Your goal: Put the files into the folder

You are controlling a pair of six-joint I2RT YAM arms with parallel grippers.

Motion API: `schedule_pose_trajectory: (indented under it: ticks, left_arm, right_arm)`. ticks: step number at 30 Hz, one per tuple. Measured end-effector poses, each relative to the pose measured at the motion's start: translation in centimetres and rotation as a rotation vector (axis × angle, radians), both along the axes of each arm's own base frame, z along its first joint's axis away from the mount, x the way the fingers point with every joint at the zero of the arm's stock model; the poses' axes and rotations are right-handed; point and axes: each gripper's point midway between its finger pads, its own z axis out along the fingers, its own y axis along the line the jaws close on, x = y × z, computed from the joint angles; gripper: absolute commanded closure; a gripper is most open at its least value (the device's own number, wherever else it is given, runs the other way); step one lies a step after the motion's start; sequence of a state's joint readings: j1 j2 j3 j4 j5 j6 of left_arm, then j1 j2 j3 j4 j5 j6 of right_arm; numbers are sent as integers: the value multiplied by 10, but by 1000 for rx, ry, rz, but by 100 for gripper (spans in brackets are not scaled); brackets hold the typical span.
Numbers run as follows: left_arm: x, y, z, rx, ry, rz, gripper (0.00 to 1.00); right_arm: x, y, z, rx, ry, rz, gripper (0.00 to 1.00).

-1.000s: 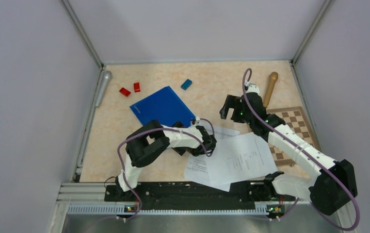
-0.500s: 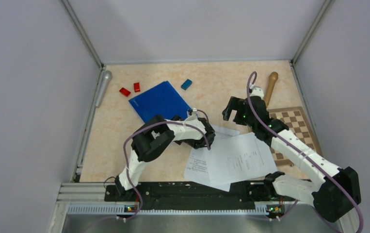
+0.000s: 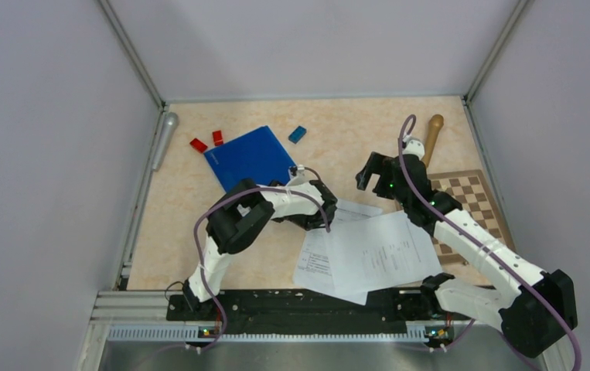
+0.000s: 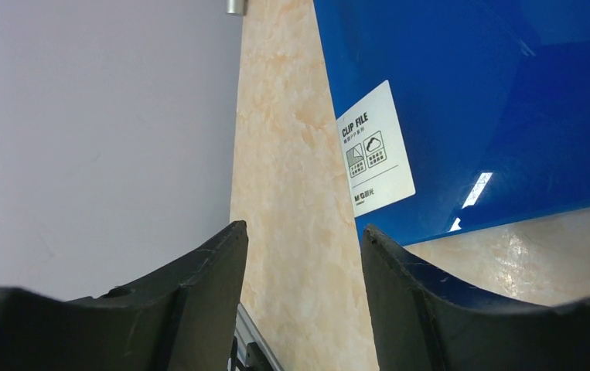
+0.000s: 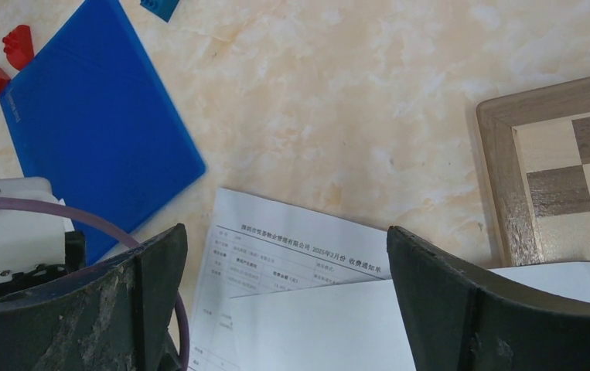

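Observation:
The bright-blue folder [image 3: 249, 157] lies shut at the back left of the table, and its white label [image 4: 374, 148] shows in the left wrist view. My left gripper [image 3: 290, 218] [image 4: 303, 228] sits low at the folder's [image 4: 492, 100] near edge. It is open, with only bare table between its fingers. The right finger [image 4: 431, 301] overlaps the folder's edge. The files [image 3: 369, 251] [image 5: 307, 263], white printed sheets, lie fanned near the front middle. My right gripper [image 3: 369, 174] [image 5: 288, 232] hovers wide open above their far edge, holding nothing.
Two red blocks [image 3: 207, 141] and a small blue block [image 3: 298, 134] lie behind the folder. A silver cylinder [image 3: 164, 135] rests along the left wall. A wooden pestle [image 3: 433, 135] and a chessboard [image 3: 469, 205] lie at the right, the board partly under the files.
My left gripper has moved away from the files toward the back left, and its jaws have narrowed. The folder has slid a little back-left. The right gripper has barely shifted.

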State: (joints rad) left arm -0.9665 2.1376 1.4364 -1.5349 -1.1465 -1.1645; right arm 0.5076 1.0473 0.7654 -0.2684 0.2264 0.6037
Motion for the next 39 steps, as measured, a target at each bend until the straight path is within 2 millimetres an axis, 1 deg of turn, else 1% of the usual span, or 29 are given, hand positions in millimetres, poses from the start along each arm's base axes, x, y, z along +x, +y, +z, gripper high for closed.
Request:
schedule_pose_trajectory:
  ticks: [3, 7, 9, 12, 14, 16, 19, 23, 25, 28, 31, 36, 39]
  left_arm:
    - [1, 1, 4, -11, -12, 5, 31]
    - [0, 0, 7, -1, 25, -15, 8]
    - [-1, -1, 7, -7, 54, -35, 2]
    - [-8, 2, 4, -32, 138, -72, 1]
    - [-17, 3, 2, -75, 229, -116, 1]
    - [-21, 2, 3, -95, 268, -143, 1]
    - [-21, -3, 13, -136, 331, -241, 1]
    - [-19, -8, 13, -110, 399, -320, 1]
    - [-18, -10, 9, -65, 429, -359, 1]
    - [-20, -14, -4, 0, 472, -417, 1]
    - [-18, -19, -14, 17, 472, -463, 1]
    - [-9, -25, -14, 25, 410, -476, 1]
    - [-4, -27, -19, 36, 382, -471, 1]
  right_arm:
    - [0, 1, 0, 4, 1, 1, 1]
    - [0, 5, -1, 17, 6, 12, 2]
    - [1, 7, -4, 19, 17, 19, 2]
    - [1, 8, -8, 21, 31, 21, 2]
    - [1, 8, -8, 23, 31, 20, 2]
    - [1, 8, -8, 22, 31, 20, 1]
    - [1, 8, -8, 20, 30, 18, 2]
    - [2, 7, -7, 18, 26, 12, 2]
    - [2, 6, -6, 18, 22, 11, 2]
    - [2, 6, -4, 18, 16, 9, 2]
    - [1, 5, -4, 12, 13, 13, 1]
    - [0, 4, -6, -2, 22, 18, 1]
    - [-2, 3, -8, -7, 31, 18, 1]
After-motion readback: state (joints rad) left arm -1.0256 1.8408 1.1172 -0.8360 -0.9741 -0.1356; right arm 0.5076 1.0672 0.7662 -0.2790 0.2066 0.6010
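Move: The blue folder's middle lies roughly 16 cm ahead of my left hand, 3 cm to its left and 7 cm below. At about that same level, the partly covered rear sheet lies 9 cm back and 24 cm to the right of the hand, while the red blocks sit 29 cm ahead and 20 cm to the left. From my right hand the folder is some 14 cm ahead, 33 cm left and 15 cm lower. I open my left fingers from just over half to fully wide, drawing the hand back about 2 cm by the folder's near end. Then, still open, it rises a little, shifts nearly 3 cm to the right and sinks below where it began, easing forward again at the last. Meanwhile the wrist turns clockwise and tips down, some 25 degrees each, so the fingers point more forward. ##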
